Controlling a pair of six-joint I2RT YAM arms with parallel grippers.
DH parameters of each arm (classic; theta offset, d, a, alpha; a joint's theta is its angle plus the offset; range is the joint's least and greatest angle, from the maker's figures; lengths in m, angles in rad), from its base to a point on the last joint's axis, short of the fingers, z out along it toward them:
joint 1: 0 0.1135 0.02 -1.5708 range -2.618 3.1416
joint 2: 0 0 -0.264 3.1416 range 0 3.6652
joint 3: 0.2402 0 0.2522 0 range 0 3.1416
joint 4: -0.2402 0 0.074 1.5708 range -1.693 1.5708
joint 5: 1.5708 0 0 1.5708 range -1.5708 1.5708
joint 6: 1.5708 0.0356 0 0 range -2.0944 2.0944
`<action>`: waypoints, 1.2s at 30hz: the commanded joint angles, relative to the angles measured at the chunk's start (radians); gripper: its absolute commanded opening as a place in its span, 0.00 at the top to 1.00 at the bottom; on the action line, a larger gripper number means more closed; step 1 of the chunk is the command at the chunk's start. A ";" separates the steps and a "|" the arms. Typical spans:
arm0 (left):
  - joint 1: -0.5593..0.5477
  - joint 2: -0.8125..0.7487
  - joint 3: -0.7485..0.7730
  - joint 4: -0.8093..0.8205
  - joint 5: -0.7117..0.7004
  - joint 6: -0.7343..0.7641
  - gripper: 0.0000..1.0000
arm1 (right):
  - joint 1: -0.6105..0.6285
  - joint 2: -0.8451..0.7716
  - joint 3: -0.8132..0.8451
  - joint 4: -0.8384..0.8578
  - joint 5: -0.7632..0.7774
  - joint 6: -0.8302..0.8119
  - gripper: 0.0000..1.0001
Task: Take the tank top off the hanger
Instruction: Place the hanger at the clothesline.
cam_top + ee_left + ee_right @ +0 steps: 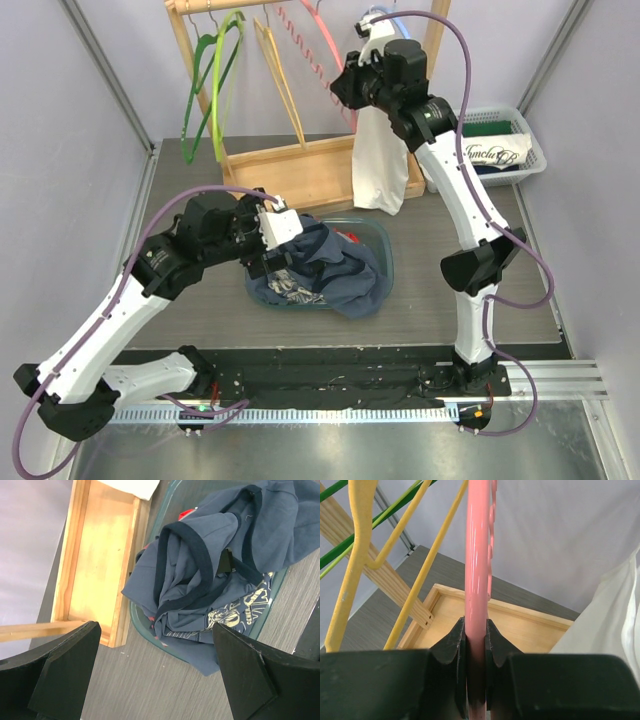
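Observation:
A blue tank top point(190, 560) with dark trim lies crumpled on other blue clothes in a teal bin point(137, 622); in the top view the tank top point(335, 260) sits at the table's middle. My left gripper point(156, 630) hovers open over the bin's near-left edge, holding nothing; the top view shows the left gripper point(265, 262) at the pile's left side. The pink hanger point(476, 555) stands bare between the fingers of my right gripper point(475, 625), which is shut on its bar. In the top view, the right gripper point(345, 85) holds the pink hanger point(333, 45) up by the rack.
A wooden rack point(290, 165) at the back carries green hangers point(215, 70), a yellow hanger point(280, 80) and a hanging white garment point(378, 160). A white basket point(505, 150) with folded clothes stands at the back right.

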 commanded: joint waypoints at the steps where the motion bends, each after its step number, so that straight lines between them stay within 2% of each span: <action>1: 0.013 -0.001 0.042 0.062 -0.004 -0.054 0.00 | 0.019 0.006 0.042 0.113 0.036 0.012 0.99; 7: 0.027 0.018 0.052 0.119 -0.016 -0.106 0.00 | 0.098 0.033 0.081 0.090 0.099 -0.063 0.99; 13: 0.041 0.019 0.046 0.139 -0.018 -0.120 0.00 | 0.102 0.001 0.059 0.050 0.125 -0.071 0.99; 14: 0.044 0.018 0.044 0.145 -0.020 -0.124 0.00 | 0.102 -0.011 0.046 0.039 0.163 -0.075 0.93; 15: 0.047 0.019 0.042 0.148 -0.020 -0.131 0.00 | 0.101 -0.048 0.036 0.036 0.165 -0.078 0.70; 16: 0.048 0.018 0.039 0.153 -0.020 -0.146 0.00 | 0.101 -0.066 0.027 0.034 0.177 -0.083 0.59; 18: 0.055 0.015 0.039 0.163 -0.021 -0.160 0.00 | 0.099 -0.112 -0.004 0.033 0.191 -0.083 0.43; 21: 0.062 0.010 0.036 0.176 -0.020 -0.186 0.00 | 0.078 -0.198 -0.036 0.031 0.203 -0.106 0.33; 29: 0.091 -0.010 0.036 0.202 0.002 -0.272 0.00 | -0.019 -0.385 -0.148 0.028 0.228 -0.124 0.26; 36: 0.127 -0.024 0.009 0.222 0.057 -0.347 0.00 | -0.140 -0.409 -0.200 0.028 0.192 -0.109 0.24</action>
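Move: The right hand already grips the pink hanger; the spot on the clothesline rod where its hook goes is about 8 cm ahead, 7 cm to the left and some 18 cm above that hand. The yellow hanger hangs about 7 cm ahead and 12 cm left of the right hand, and the white tank top about 5 cm ahead, 7 cm right and a little lower. From the left hand that rod spot lies roughly 35 cm ahead, 7 cm right and 30 cm up. Leftward first, the right hand carries the pink hanger about 4 cm towards the yellow one, easing slightly back, then its fingers open and let go. It pulls away right, up and back by some 25 cm, tipping up and turning clockwise. The empty, open left hand drifts forward and up some 4 cm above the bin, rolling left side down and turning counter-clockwise. ##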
